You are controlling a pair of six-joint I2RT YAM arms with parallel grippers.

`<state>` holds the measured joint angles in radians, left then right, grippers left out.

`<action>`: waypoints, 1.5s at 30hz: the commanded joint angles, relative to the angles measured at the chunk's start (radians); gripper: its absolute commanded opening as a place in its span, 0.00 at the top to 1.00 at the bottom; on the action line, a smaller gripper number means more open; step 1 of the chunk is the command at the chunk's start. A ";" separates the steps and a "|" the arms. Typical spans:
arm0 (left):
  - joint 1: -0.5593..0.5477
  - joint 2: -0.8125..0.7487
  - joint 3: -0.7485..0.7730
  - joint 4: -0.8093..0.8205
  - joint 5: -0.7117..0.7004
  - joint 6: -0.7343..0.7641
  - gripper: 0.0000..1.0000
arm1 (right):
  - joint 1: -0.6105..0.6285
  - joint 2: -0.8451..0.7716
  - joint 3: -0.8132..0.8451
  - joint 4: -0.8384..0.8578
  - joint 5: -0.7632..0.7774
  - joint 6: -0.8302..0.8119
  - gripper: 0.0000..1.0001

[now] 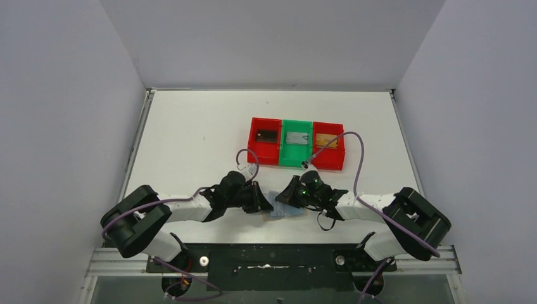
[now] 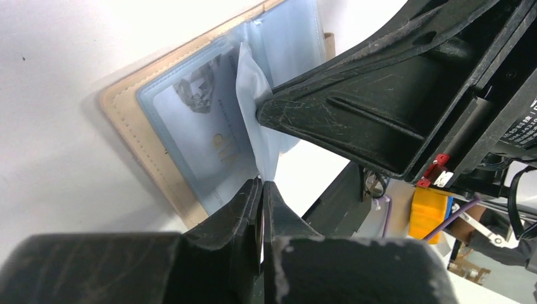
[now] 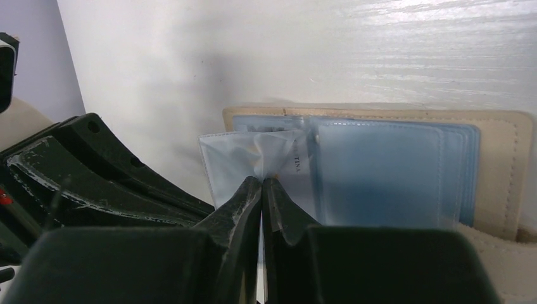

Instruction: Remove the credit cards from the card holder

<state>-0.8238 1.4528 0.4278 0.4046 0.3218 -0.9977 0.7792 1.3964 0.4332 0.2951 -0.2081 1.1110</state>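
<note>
The tan card holder (image 1: 283, 211) lies open on the table between both grippers, its pale blue sleeves up. My left gripper (image 2: 261, 185) is shut on the lower edge of a lifted clear sleeve (image 2: 250, 82). My right gripper (image 3: 261, 182) is shut on the same sleeve (image 3: 234, 152), higher up, its black tip (image 2: 261, 115) close by in the left wrist view. A pale printed credit card (image 2: 202, 126) shows inside a sleeve of the card holder (image 2: 126, 120). The tan cover (image 3: 500, 177) frames the other sleeves.
A row of three trays stands behind the arms: red (image 1: 264, 140), green (image 1: 296, 144), red (image 1: 329, 145). Each holds one card. The two gripper heads nearly touch over the holder. The table's near edge and the arm bases are just in front.
</note>
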 commanded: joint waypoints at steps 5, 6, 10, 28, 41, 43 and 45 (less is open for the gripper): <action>-0.002 -0.009 0.063 -0.056 -0.006 0.062 1.00 | -0.010 -0.077 0.010 -0.029 0.020 -0.027 0.63; -0.003 -0.019 0.068 -0.087 -0.010 0.075 1.00 | -0.010 -0.098 0.019 -0.068 0.040 -0.039 0.59; 0.000 -0.056 0.108 -0.209 -0.019 0.136 1.00 | -0.014 -0.185 0.057 -0.225 0.139 -0.070 0.50; -0.067 0.186 0.410 -0.292 0.061 0.195 0.75 | -0.039 -0.454 -0.030 -0.535 0.414 0.074 0.53; -0.103 0.052 0.375 -0.323 -0.125 0.162 0.64 | -0.055 -0.597 -0.054 -0.519 0.407 0.050 0.50; -0.074 -0.015 0.324 -0.333 -0.156 0.146 0.62 | -0.057 -0.548 -0.040 -0.478 0.360 0.033 0.53; -0.036 -0.067 0.275 -0.348 -0.164 0.131 0.60 | -0.057 -0.491 -0.025 -0.433 0.309 0.016 0.57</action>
<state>-0.9192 1.5051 0.7696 0.0624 0.2344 -0.8360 0.7300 0.8257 0.3790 -0.2718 0.1753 1.1709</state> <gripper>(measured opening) 0.381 0.464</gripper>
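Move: The left fingertips are almost shut on the near edge of the upright blue leaf of the card holder, its middle some 2 cm ahead and 1 cm to the right at hand height. From that hand the right page lies about 8 cm right, 1 cm ahead and 2 cm below, the left page roughly 2 cm left, 2 cm ahead and just as low. The right hand still pinches the same leaf farther out, with the leaf's middle about 2 cm back, 1 cm left and 1 cm below. Rightward and away from the holder, the right hand opens halfway, lets go of the leaf and backs off about 11 cm, ending some 3 cm higher and swung clockwise. The left first shuts fully on the leaf's near edge and stays nearly in place, then opens, arcs up and over to the right by about 6 cm, dips low over the holder and lifts again. ##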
